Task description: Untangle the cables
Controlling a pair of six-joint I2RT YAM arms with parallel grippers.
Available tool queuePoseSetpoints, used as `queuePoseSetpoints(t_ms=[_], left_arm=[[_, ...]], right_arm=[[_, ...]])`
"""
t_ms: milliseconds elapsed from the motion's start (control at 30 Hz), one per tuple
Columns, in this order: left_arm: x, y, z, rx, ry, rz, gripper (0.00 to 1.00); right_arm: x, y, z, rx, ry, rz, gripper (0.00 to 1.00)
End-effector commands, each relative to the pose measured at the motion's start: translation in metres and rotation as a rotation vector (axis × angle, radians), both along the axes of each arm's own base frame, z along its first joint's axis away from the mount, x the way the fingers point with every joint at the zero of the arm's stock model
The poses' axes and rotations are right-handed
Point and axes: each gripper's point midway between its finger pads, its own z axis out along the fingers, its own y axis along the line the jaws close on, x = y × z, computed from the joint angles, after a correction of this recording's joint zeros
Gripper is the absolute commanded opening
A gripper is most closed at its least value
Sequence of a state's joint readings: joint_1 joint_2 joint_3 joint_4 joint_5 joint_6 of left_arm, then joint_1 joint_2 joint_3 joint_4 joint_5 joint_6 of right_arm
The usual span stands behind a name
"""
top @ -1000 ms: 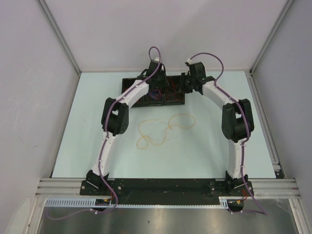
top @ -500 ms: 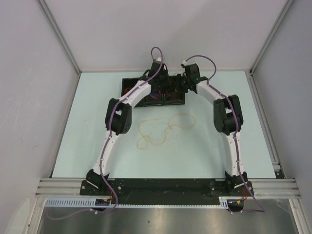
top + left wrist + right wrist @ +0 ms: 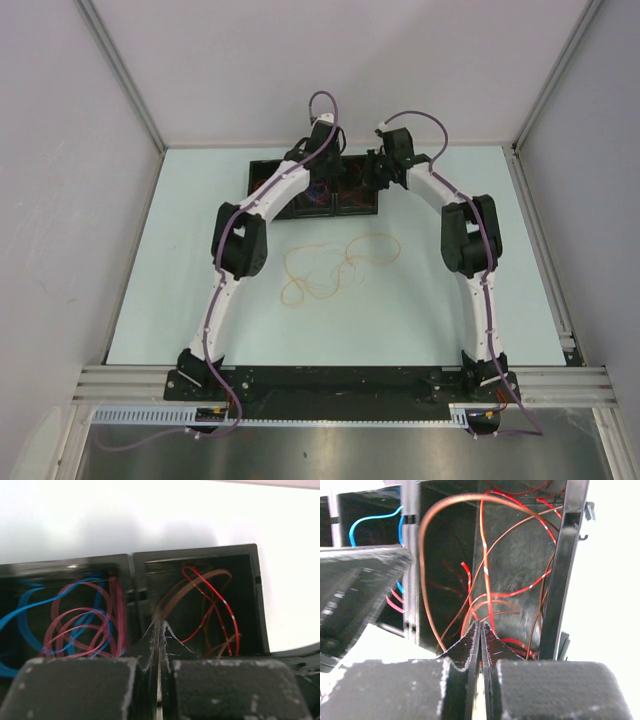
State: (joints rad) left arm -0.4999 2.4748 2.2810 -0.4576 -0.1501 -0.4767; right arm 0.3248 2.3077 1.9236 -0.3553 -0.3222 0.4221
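A black tray (image 3: 262,190) with compartments sits at the far middle of the table, and both grippers reach into it. My left gripper (image 3: 160,625) is shut, and a blurred brown cable (image 3: 200,580) arcs up from its tips, apparently pinched there. Beside it lie a red cable (image 3: 222,607) with white marks, plus blue cable (image 3: 22,615) and pink cable (image 3: 75,627) in the neighbouring compartment. My right gripper (image 3: 480,623) is shut, with red cable (image 3: 487,570) strands meeting at its tips. A brown cable (image 3: 422,545) loops above. An orange-yellow cable (image 3: 335,265) curls loose on the table.
The tray's dividing wall (image 3: 132,585) stands just left of my left fingertips, and its outer wall (image 3: 565,570) rises right of my right fingertips. The left gripper's body (image 3: 360,590) crowds the left of the right wrist view. Grey walls enclose the table (image 3: 200,300).
The right arm's elbow has swung inward to the left and its gripper has stayed shut. The left arm has shifted slightly. The loose orange-yellow cable has not moved.
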Motion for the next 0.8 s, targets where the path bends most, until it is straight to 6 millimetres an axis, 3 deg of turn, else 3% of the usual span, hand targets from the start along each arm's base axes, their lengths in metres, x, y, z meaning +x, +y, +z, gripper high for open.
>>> queuePoseSetpoints(t_ms=[0,133,267,333,367,400,433,467,500,533,567,600,633,667,733,767], left_arm=[[-0.009,0.025,0.073,0.089,-0.105,0.052,0.00],[-0.017,0.025,0.104,0.074,-0.139,0.040,0.04],[-0.030,0.029,0.135,0.074,-0.164,0.026,0.10],[-0.044,0.036,0.136,0.092,-0.127,0.022,0.17],[-0.055,0.039,0.116,0.116,-0.079,0.012,0.22],[-0.067,0.043,0.138,0.093,-0.111,0.012,0.36],[-0.076,0.044,0.137,0.088,-0.111,0.005,0.45],[-0.095,0.049,0.101,0.121,-0.041,-0.014,0.53],[-0.107,0.053,0.135,0.075,-0.121,-0.014,0.68],[-0.119,0.052,0.129,0.078,-0.116,-0.024,0.73],[-0.137,0.061,0.103,0.106,-0.067,-0.029,0.76],[-0.149,0.063,0.116,0.086,-0.095,-0.031,0.78],[-0.158,0.067,0.111,0.088,-0.085,-0.033,0.79],[-0.174,0.072,0.087,0.106,-0.037,-0.041,0.80],[-0.193,0.071,0.087,0.101,-0.043,-0.061,0.80],[-0.205,0.075,0.069,0.132,-0.013,-0.065,0.80]], right_arm=[[-0.007,-0.003,0.059,0.021,-0.080,-0.009,0.03],[-0.013,-0.001,0.076,0.018,-0.100,-0.004,0.03],[-0.020,-0.004,0.096,-0.002,-0.110,-0.011,0.11],[-0.025,-0.007,0.109,-0.010,-0.124,-0.016,0.17],[-0.028,-0.011,0.110,-0.028,-0.127,-0.021,0.24],[-0.034,-0.013,0.122,-0.029,-0.143,-0.027,0.27],[-0.040,-0.017,0.116,-0.041,-0.130,-0.033,0.29],[-0.044,-0.022,0.117,-0.050,-0.134,-0.048,0.31],[-0.048,-0.026,0.118,-0.055,-0.137,-0.057,0.33],[-0.060,-0.032,0.115,-0.065,-0.128,-0.066,0.35],[-0.062,-0.037,0.115,-0.069,-0.138,-0.083,0.38],[-0.065,-0.041,0.115,-0.065,-0.137,-0.096,0.40],[-0.075,-0.044,0.123,-0.056,-0.151,-0.101,0.42],[-0.083,-0.048,0.109,-0.066,-0.129,-0.109,0.44],[-0.095,-0.052,0.103,-0.066,-0.116,-0.120,0.45],[-0.105,-0.057,0.096,-0.079,-0.102,-0.128,0.45]])
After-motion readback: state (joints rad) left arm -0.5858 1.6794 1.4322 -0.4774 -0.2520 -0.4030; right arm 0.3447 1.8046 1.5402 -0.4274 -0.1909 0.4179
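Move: Behind the left hand, about 27 cm back, 1 cm to its left and 9 cm lower, is the middle of the orange cable; a thin grey cable lies inside its loops, 2 cm nearer. The right compartment with the red and brown cables centres 2 cm ahead and 4 cm right, the middle compartment 1 cm ahead and 9 cm left, both roughly 6 cm below. From the right hand the orange cable lies 23 cm back, 9 cm left, 7 cm down. Rising first by about 8 cm, both hands clear the right compartment of the box. The left then sweeps back some 18 cm and about 8 cm left towards the orange cable, its fingers spreading wide with a slight roll; the right ends about 9 cm higher, 9 cm back and 4 cm to its right, fingers about half open. ##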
